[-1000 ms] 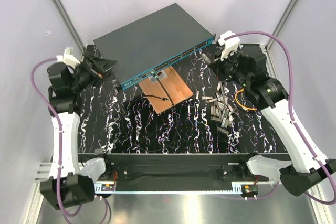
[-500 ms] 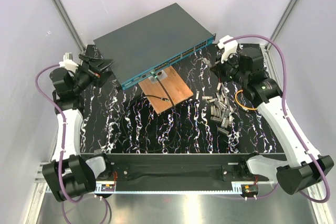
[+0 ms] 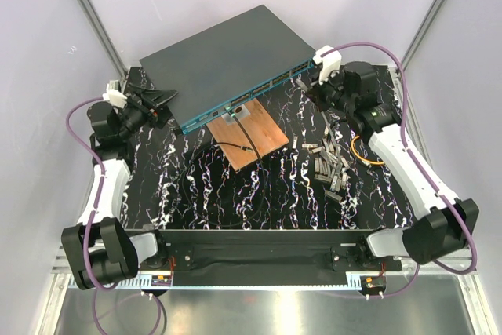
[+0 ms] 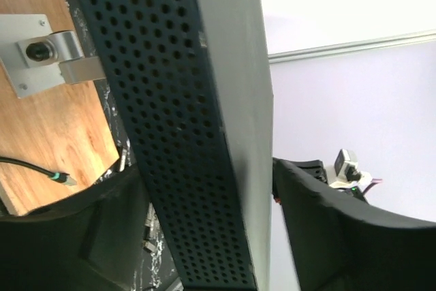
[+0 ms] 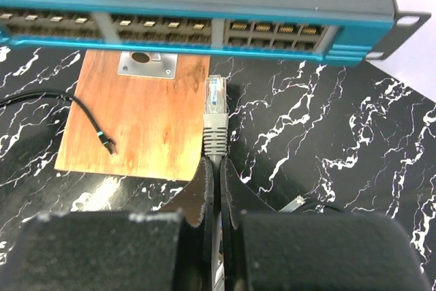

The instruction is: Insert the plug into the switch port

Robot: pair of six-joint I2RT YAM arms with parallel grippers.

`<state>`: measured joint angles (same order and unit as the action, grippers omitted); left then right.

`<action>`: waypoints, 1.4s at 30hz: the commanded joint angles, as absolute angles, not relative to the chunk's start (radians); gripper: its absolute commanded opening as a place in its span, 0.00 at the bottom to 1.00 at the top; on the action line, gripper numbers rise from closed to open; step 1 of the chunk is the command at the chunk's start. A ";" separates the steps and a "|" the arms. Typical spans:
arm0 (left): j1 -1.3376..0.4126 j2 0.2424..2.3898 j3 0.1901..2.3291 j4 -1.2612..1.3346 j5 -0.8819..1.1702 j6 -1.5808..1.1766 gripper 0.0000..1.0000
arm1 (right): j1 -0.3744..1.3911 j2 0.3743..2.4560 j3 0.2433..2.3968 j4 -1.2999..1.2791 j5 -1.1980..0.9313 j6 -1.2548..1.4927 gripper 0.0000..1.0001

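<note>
The switch point(image 3: 227, 52) lies at the back of the table, dark grey on top, its teal front edge with a row of ports point(image 5: 204, 28) facing the arms. My right gripper point(image 5: 218, 165) is shut on the grey cable just behind the plug point(image 5: 215, 110). The plug's clear tip points at the port row and stops a little short of it, above the edge of the wooden board. In the top view the right gripper point(image 3: 314, 84) is at the switch's front right. My left gripper point(image 3: 155, 98) is open, its jaws astride the switch's perforated left end point(image 4: 170, 134).
A small wooden board point(image 3: 252, 135) with a metal bracket point(image 5: 146, 65) lies right in front of the switch, a thin black cable point(image 5: 102, 138) across it. Several loose grey connectors point(image 3: 328, 161) and an orange cable loop point(image 3: 362, 151) lie at the right.
Both arms have closed in on the switch: the left gripper moved right onto its left end, and the right gripper carried the plug down towards the front edge.
</note>
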<state>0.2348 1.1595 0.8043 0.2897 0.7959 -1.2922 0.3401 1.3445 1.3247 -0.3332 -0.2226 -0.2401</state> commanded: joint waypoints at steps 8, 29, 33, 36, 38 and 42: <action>0.193 1.163 0.802 0.426 0.770 -1.312 0.31 | 0.336 1.428 1.497 -0.314 -0.163 -0.242 0.00; 0.179 1.166 0.804 0.439 0.752 -1.333 0.00 | 0.337 1.445 1.522 -0.422 -0.137 -0.202 0.00; 0.178 1.169 0.808 0.436 0.750 -1.333 0.00 | 0.341 1.459 1.545 -0.430 -0.127 -0.201 0.00; 0.176 1.170 0.810 0.433 0.753 -1.333 0.00 | 0.347 1.466 1.552 -0.442 -0.127 -0.207 0.00; 0.176 1.170 0.810 0.430 0.752 -1.330 0.00 | 0.350 1.466 1.555 -0.445 -0.135 -0.206 0.00; 0.175 1.173 0.810 0.428 0.753 -1.330 0.00 | 0.354 1.470 1.557 -0.437 -0.135 -0.206 0.00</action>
<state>0.2195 1.1717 0.7910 0.2935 0.7631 -1.3521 0.3443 1.4681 1.5120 -0.4583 -0.1474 -0.2119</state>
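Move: The right hand, already holding the plug, has the right-end port block of the switch about 8 cm ahead, 2 cm to its left and slightly below. The switch's right ear is some 12 cm ahead and 4 cm right; the inserted plug is about 4 cm back and 23 cm left. The left fingers already straddle the switch's left edge, about 1 cm ahead and 1 cm below. From that hand, the front left corner is roughly 9 cm back and 3 cm right. Close the left gripper across the switch's thickness to clamp its left edge, sinking a touch, then hold it there. Keep the plug pinched in the right gripper and carry it forward and up, some 3 cm each way, towards the right-end ports; then ease down about 2.5 cm and back 1 cm, yawing slightly clockwise, to line up just in front of the port face. ##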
